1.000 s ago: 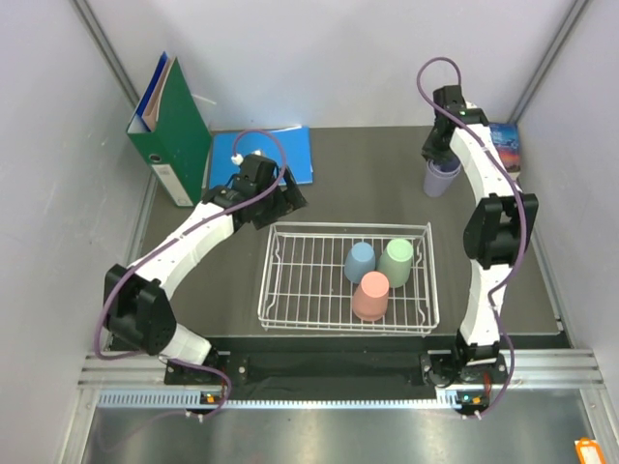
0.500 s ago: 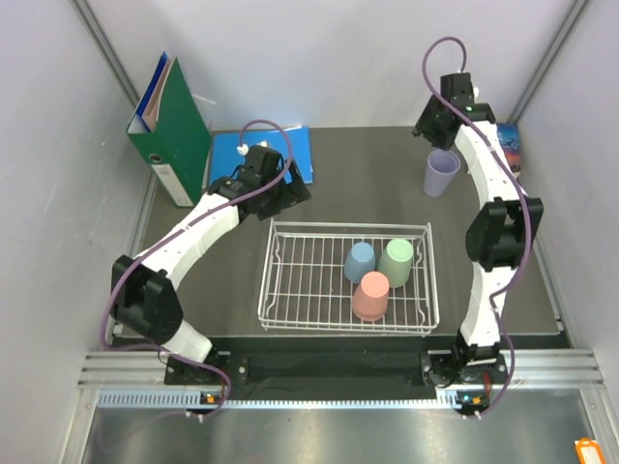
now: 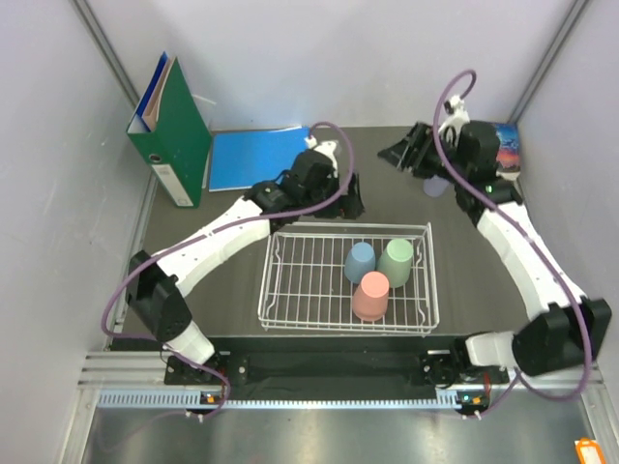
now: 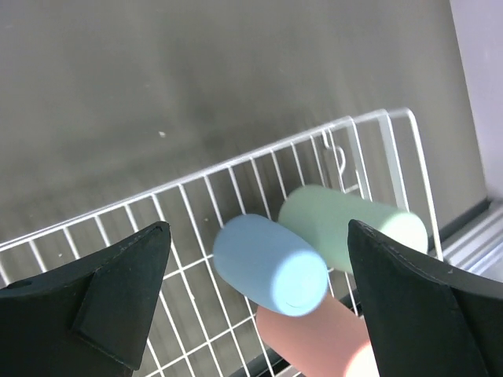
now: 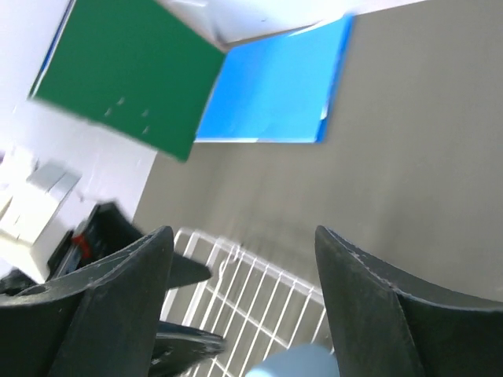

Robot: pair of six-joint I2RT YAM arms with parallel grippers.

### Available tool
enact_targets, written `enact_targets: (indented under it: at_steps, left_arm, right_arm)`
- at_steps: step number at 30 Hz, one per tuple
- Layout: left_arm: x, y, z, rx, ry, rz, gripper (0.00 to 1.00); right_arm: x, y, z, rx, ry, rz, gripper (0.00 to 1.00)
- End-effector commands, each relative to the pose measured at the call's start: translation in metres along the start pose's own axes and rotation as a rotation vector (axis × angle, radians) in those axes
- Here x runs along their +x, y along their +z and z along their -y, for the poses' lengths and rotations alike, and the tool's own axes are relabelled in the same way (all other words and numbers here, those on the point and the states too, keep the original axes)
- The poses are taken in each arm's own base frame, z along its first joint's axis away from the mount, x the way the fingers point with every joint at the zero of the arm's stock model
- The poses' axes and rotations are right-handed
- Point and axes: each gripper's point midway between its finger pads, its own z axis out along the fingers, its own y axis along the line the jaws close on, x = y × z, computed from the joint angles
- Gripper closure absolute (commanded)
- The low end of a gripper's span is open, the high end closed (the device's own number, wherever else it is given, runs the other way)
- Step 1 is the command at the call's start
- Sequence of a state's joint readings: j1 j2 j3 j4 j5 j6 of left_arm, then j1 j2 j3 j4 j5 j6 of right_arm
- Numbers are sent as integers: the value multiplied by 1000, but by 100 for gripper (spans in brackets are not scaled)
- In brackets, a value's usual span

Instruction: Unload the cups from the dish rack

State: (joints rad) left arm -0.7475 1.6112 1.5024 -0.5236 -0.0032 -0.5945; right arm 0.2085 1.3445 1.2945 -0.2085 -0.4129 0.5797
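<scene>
The white wire dish rack (image 3: 300, 275) holds three upside-down cups: dusty blue (image 3: 360, 261), sage green (image 3: 396, 261) and salmon pink (image 3: 370, 295). A lavender cup (image 3: 435, 187) stands on the table at the back right, mostly hidden behind my right arm. My left gripper (image 3: 348, 200) hovers open over the rack's far rail. In the left wrist view the blue cup (image 4: 271, 265), the green cup (image 4: 350, 228) and the pink cup (image 4: 314, 342) lie between and below its open fingers (image 4: 118, 290). My right gripper (image 3: 401, 155) is open and empty, raised left of the lavender cup and facing the rack (image 5: 259, 298).
A green binder (image 3: 172, 130) stands at the back left with a blue folder (image 3: 247, 155) lying flat beside it. A small picture box (image 3: 505, 147) sits at the back right corner. Grey walls close in both sides.
My right gripper opened, let go of the lavender cup, rose and swung left toward the rack. My left arm reached right, from beside the blue folder to the rack's far edge.
</scene>
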Motion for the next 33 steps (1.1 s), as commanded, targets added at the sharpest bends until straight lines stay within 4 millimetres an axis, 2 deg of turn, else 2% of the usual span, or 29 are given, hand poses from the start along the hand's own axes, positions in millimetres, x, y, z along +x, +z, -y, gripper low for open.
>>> enact_targets:
  at_steps: [1,3,4,6,9,13,16,19,24,33]
  left_arm:
    - [-9,-8,26,31,113,54,1]
    - [-2,-7,41,63,150,42,1]
    - [1,-6,47,71,166,36,1]
    - [12,-1,63,83,210,15,1]
    - [29,6,82,104,255,-14,1]
    - [51,16,99,134,309,-40,1]
    - [65,22,107,148,336,-60,1]
    - [77,26,112,157,351,-81,1]
    - [85,33,121,175,365,-81,1]
    - [110,59,115,160,375,-146,1]
  right_arm:
    - [5,-43,-38,-99,-92,111,26]
    - [18,-52,-31,-81,-79,110,26]
    - [14,-65,-39,-94,-87,138,26]
    - [17,-74,-40,-89,-85,149,26]
    - [9,-94,-53,-113,-97,192,25]
    - [2,-118,-71,-168,-87,252,24]
    - [5,-127,-75,-179,-76,264,24]
    - [10,-131,-73,-175,-71,256,24]
    - [19,-130,-66,-159,-59,234,24]
    - [34,-122,-54,-135,-50,187,24]
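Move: The green cup stands in the rack about 9 cm back from the open left hand, 12 cm to its right and some 11 cm below. The blue cup is level with the green cup and about 8 cm to its left. The salmon cup stands roughly 8 cm nearer the robot than the green cup and 5 cm to its left. From the right hand, the green cup lies about 14 cm back, 1 cm right and 19 cm down. No grip yet: the left hand, fingers still wide open, swings right and back about 15 cm towards the green cup, turning some 20 degrees clockwise, then sinks until its fingertips straddle the cup's upturned base. The right hand, also open, draws back about 13 cm towards the left gripper, lifting on the way, then sinking slightly. ##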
